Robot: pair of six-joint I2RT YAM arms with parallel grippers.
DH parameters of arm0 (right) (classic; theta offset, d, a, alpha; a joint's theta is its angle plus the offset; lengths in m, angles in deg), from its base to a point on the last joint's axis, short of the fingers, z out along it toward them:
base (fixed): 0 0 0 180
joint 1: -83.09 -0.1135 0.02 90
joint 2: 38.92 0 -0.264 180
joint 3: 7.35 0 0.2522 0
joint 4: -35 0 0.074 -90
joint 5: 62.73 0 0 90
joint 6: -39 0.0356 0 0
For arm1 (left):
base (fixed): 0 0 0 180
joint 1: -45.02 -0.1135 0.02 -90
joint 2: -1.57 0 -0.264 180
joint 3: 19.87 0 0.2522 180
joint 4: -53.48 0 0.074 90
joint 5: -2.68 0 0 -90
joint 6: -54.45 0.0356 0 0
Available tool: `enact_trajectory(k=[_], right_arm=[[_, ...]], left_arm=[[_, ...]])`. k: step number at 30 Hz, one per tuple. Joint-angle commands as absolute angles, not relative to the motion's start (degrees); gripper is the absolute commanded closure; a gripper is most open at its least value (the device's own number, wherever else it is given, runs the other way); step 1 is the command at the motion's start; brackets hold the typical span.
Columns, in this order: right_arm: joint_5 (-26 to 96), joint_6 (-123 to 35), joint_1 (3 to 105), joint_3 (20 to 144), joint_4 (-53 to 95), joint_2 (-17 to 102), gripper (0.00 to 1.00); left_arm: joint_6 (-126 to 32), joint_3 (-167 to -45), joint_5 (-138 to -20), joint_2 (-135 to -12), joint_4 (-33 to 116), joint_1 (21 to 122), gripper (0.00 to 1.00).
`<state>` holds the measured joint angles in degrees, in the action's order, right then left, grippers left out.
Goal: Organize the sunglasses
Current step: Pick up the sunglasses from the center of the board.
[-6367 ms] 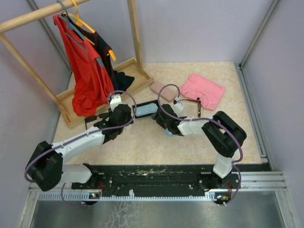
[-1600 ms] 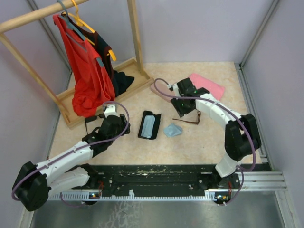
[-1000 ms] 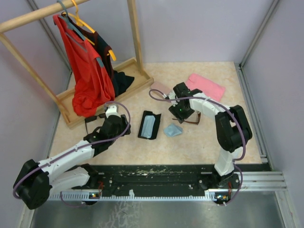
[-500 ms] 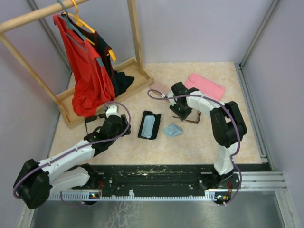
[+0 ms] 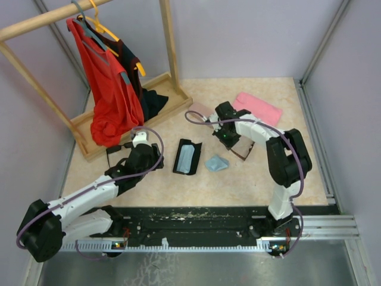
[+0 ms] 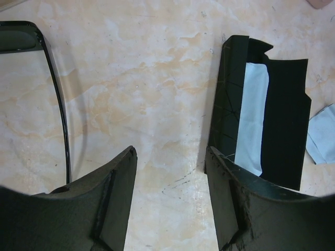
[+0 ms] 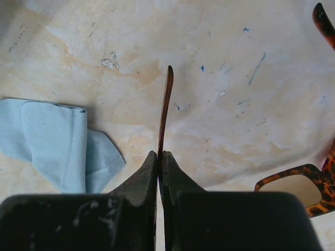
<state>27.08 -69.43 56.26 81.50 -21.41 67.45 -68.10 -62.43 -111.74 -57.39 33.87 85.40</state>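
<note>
The reddish-brown sunglasses (image 5: 243, 150) lie unfolded on the floor right of centre. My right gripper (image 5: 229, 139) is shut on their thin temple arm (image 7: 166, 104); in the right wrist view the jaws (image 7: 159, 155) pinch that arm edge-on, and the tortoise frame (image 7: 299, 189) shows at the lower right. The black sunglasses (image 5: 117, 150) lie at the left by the rack base, with their lens and temple (image 6: 56, 104) left of my left gripper (image 6: 170, 157). My left gripper (image 5: 150, 159) hovers open over bare floor with nothing between its fingers.
An open black case (image 5: 187, 156) with a pale lining (image 6: 251, 120) lies between the arms. A blue cloth (image 5: 217, 163) sits beside it. A pink case (image 5: 199, 110) and a pink folded cloth (image 5: 261, 107) lie further back. A wooden clothes rack (image 5: 128, 104) with hanging garments stands at the back left.
My right gripper's jaws have closed onto the temple arm of the reddish-brown sunglasses. The left arm has moved only a little.
</note>
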Motion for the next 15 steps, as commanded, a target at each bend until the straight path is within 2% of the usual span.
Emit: enact_trajectory(k=[1,8,12,15], right_arm=[[27.31,-69.11,56.28,81.99,-18.82,58.43,1.00],[27.47,-65.21,56.28,76.69,-11.37,44.00,1.00],[29.11,-61.42,56.23,69.75,-0.50,33.56,1.00],[33.23,-60.06,56.28,60.96,12.91,23.16,1.00]], left_arm=[[-68.90,-65.35,-112.02,-56.60,32.74,85.54,0.39],[-70.49,-68.05,-110.89,-52.91,29.88,85.54,0.39],[-71.06,-69.97,-108.65,-50.94,28.71,85.54,0.38],[-71.16,-71.90,-106.50,-50.72,27.66,85.47,0.37]])
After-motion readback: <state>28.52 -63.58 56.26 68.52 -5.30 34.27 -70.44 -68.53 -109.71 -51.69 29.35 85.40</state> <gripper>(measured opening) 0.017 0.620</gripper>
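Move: The right hand already pinches one temple of the tortoiseshell sunglasses; their middle lies about 4 cm to its right and 1 cm ahead, roughly 1 cm lower. The blue cloth sits some 5 cm back and 4 cm left, the pink shirt about 12 cm ahead and 9 cm right, the pink block 12 cm ahead and 8 cm left. From the left hand, the sunglasses are roughly 28 cm right, 7 cm ahead and 8 cm down. Right hand lifts the still-pinched sunglasses up about 15 cm, fingers swinging forward-left; left hand rises 6 cm. ##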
